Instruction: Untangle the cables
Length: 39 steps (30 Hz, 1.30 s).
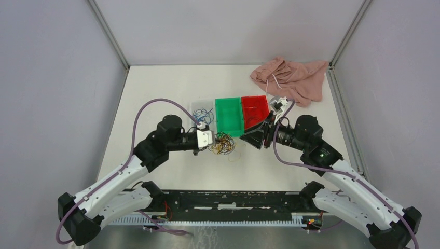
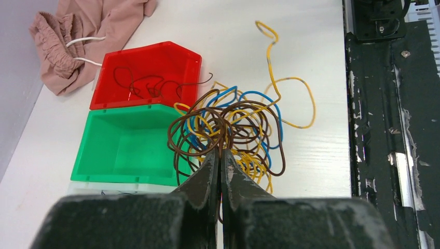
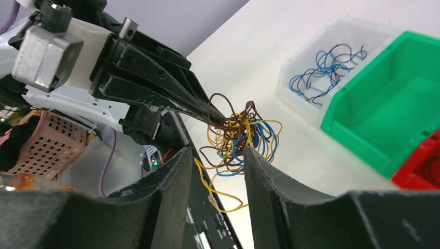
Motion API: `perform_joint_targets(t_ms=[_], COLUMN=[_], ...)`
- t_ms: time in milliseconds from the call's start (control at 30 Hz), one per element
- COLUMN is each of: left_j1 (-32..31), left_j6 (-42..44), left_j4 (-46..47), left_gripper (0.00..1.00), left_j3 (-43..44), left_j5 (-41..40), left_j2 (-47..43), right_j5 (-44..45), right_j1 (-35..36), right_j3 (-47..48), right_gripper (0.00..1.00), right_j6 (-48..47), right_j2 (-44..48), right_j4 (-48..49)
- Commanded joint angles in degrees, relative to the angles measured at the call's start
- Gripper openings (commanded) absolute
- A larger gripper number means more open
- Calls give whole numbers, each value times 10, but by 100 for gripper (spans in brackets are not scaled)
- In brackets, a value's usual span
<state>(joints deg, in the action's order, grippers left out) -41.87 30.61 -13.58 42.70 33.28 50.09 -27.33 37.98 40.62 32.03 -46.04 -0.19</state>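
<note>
The cables (image 1: 224,144) are a clump of brown, blue and yellow wires held up above the white table, just in front of the green bin. My left gripper (image 2: 220,151) is shut on brown strands at the clump's near edge, and the clump (image 2: 236,129) spreads out beyond its tips. From the right wrist view the left gripper (image 3: 218,118) pinches the clump (image 3: 241,136) from the left. My right gripper (image 3: 218,151) is open, its fingers framing the clump's lower part. A loose yellow loop shows in the gap; contact cannot be told.
Three bins stand in a row behind the clump: a clear bin (image 3: 306,104) with blue wires, a green bin (image 2: 124,145) with nothing in it, and a red bin (image 2: 148,72) with dark thin wires. A pink cloth (image 1: 290,78) lies at the back right. The black base rail (image 2: 384,129) runs along the near edge.
</note>
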Motion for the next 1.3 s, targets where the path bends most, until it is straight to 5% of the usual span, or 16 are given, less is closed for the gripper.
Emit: perform_joint_targets(t_ms=[0, 300, 700, 800, 967, 1267], left_j1=[-1, -1, -1, -1, -1, -1], left_j6=[37, 32, 9, 6, 21, 52], left_j4=[14, 12, 18, 17, -6, -61], left_gripper=[3, 3, 3, 3, 3, 3], left_j3=[25, 31, 52, 57, 75, 86], left_j5=[0, -1, 4, 4, -1, -5], left_j2=[-5, -6, -1, -2, -10, -41], right_j5=[31, -25, 43, 58, 137, 225], right_j1=[0, 2, 63, 74, 74, 68], right_j3=[36, 9, -1, 3, -10, -54], right_gripper=[48, 45, 51, 41, 6, 0], right_j6=[-38, 20, -25, -25, -47, -93], right_j2=[18, -11, -92, -120, -122, -71], right_j4=[-53, 31, 31, 45, 7, -64])
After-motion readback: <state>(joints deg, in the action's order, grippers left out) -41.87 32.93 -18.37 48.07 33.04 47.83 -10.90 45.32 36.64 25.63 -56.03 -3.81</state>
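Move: The cable tangle hangs from the left gripper's closed tips, its middle about 4 cm to that hand's right, 5 cm below it and level with it fore and aft. From the open right hand, the tangle lies some 7 cm left and 8 cm below, neither ahead nor back. The green box is about 14 cm ahead, 4 cm left and 25 cm below the right hand; the red box is equally far ahead and below but 5 cm to the right. After a small bob, the open right hand sinks and reaches about 4 cm left to the tangle's near side, tipping its fingers down some 20 degrees, then shuts to pinch blue and yellow strands and, keeping them, draws back right and slightly forward, still sinking, for about 10 cm down in all. The left hand keeps its shut pinch on the brown cable and rises nearly 4 cm, so the two grips part in height. ##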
